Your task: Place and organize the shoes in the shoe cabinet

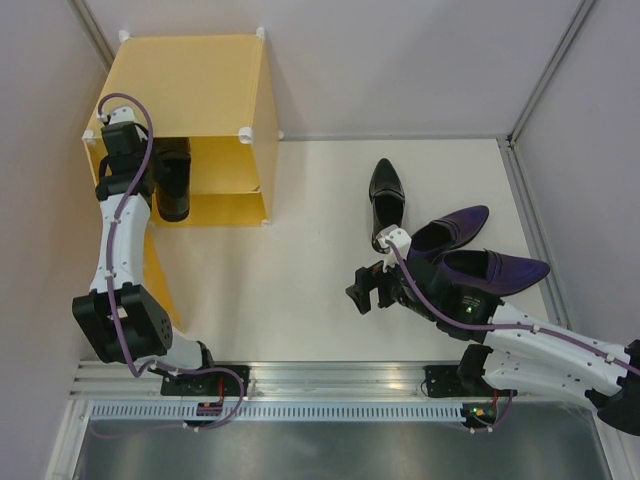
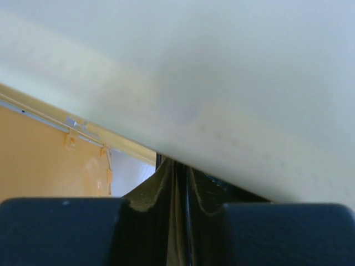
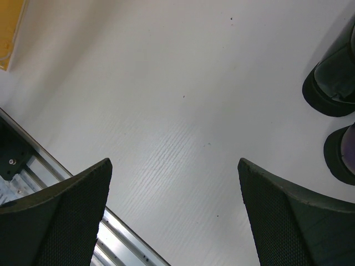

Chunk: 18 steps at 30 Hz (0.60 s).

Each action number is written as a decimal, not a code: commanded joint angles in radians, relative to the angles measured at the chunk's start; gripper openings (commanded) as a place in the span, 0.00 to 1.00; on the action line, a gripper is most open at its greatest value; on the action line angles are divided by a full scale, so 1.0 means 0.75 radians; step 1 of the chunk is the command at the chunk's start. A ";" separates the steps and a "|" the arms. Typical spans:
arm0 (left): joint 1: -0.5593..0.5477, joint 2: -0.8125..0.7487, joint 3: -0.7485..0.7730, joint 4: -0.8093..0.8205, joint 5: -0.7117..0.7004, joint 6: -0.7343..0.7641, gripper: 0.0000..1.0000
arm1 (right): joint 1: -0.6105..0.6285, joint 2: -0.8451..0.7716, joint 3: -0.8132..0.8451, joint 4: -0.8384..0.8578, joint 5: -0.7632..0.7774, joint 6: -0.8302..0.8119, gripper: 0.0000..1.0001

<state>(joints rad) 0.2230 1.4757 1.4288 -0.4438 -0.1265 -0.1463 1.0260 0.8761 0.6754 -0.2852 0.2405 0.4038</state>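
Observation:
The yellow-orange shoe cabinet point(image 1: 190, 90) stands at the far left, its open front facing the table. My left gripper point(image 1: 160, 170) reaches into that opening with a glossy black shoe point(image 1: 174, 190) between its fingers. In the left wrist view the shoe's thin rim point(image 2: 177, 188) stands between the two pads of the left gripper point(image 2: 176, 221), under a pale cabinet panel; whether they still pinch it is unclear. My right gripper point(image 1: 368, 290) hangs open over bare table point(image 3: 175, 188). Another black shoe point(image 1: 386, 195) and two purple shoes point(image 1: 460, 228) point(image 1: 505, 270) lie beside it.
The cabinet's yellow door point(image 1: 155, 285) hangs open under my left arm. An aluminium rail point(image 1: 300, 385) runs along the near edge. Grey walls close in on the left, back and right. In the right wrist view, two shoe heels point(image 3: 333, 88) point(image 3: 341, 158) sit at the right edge.

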 commanded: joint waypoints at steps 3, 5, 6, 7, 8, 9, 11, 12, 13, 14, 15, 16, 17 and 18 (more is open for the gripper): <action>0.003 0.012 0.042 0.205 0.015 0.021 0.28 | 0.009 -0.035 0.020 0.012 -0.002 0.000 0.98; 0.005 0.002 0.040 0.205 0.029 0.009 0.31 | 0.011 -0.043 0.034 -0.004 0.000 -0.003 0.98; 0.005 -0.006 0.038 0.205 0.030 0.005 0.34 | 0.009 -0.047 0.038 -0.023 0.006 -0.005 0.98; 0.007 -0.008 0.036 0.203 0.034 -0.005 0.35 | 0.011 -0.053 0.048 -0.031 0.011 -0.005 0.98; 0.005 -0.022 0.034 0.201 0.032 -0.011 0.38 | 0.009 -0.064 0.048 -0.039 0.015 -0.005 0.98; 0.005 -0.031 0.032 0.193 0.032 -0.014 0.43 | 0.009 -0.072 0.051 -0.051 0.021 -0.005 0.98; 0.007 -0.059 0.024 0.187 0.015 -0.028 0.45 | 0.009 -0.092 0.051 -0.057 0.031 -0.007 0.98; 0.005 -0.074 0.020 0.177 0.007 -0.034 0.49 | 0.011 -0.098 0.055 -0.072 0.033 -0.007 0.98; 0.007 -0.086 0.005 0.173 -0.003 -0.046 0.50 | 0.011 -0.104 0.063 -0.078 0.037 -0.011 0.98; 0.005 -0.098 -0.001 0.173 -0.013 -0.052 0.51 | 0.009 -0.107 0.069 -0.088 0.037 -0.015 0.98; 0.005 -0.129 -0.009 0.168 -0.017 -0.058 0.55 | 0.009 -0.107 0.075 -0.104 0.039 -0.019 0.98; 0.007 -0.141 -0.025 0.162 -0.018 -0.071 0.56 | 0.011 -0.105 0.099 -0.115 0.043 -0.025 0.98; 0.005 -0.157 -0.034 0.158 -0.015 -0.073 0.61 | 0.011 -0.105 0.114 -0.139 0.045 -0.029 0.98; 0.003 -0.186 -0.046 0.150 -0.015 -0.077 0.62 | 0.009 -0.107 0.128 -0.149 0.049 -0.031 0.98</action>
<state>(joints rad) 0.2276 1.4113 1.4117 -0.3756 -0.1284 -0.1635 1.0260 0.8097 0.7055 -0.3683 0.2508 0.3977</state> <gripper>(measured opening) 0.604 0.979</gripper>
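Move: The black shoe is still at the left fingertips, its rim between them; its middle lies about 3 cm to their right and 4 cm below, roughly level fore and aft. The upper shelf is centred about 8 cm ahead, 9 cm right and 7 cm down, the cabinet roof about 8 cm ahead, 7 cm right and 8 cm up, the half-open door some 18 cm back, 2 cm right and 8 cm down. From the right hand the shoe lies some 44 cm left, 25 cm ahead and 6 cm up. Let go of the black shoe on the upper shelf: spread the left fingers from barely parted to over half open, one to each side of the shoe's opening. Hold the gripper nearly in place at first, then raise it about 3 cm off the shoe towards the roof, tipping the fingers up some 5 to 10 degrees. ##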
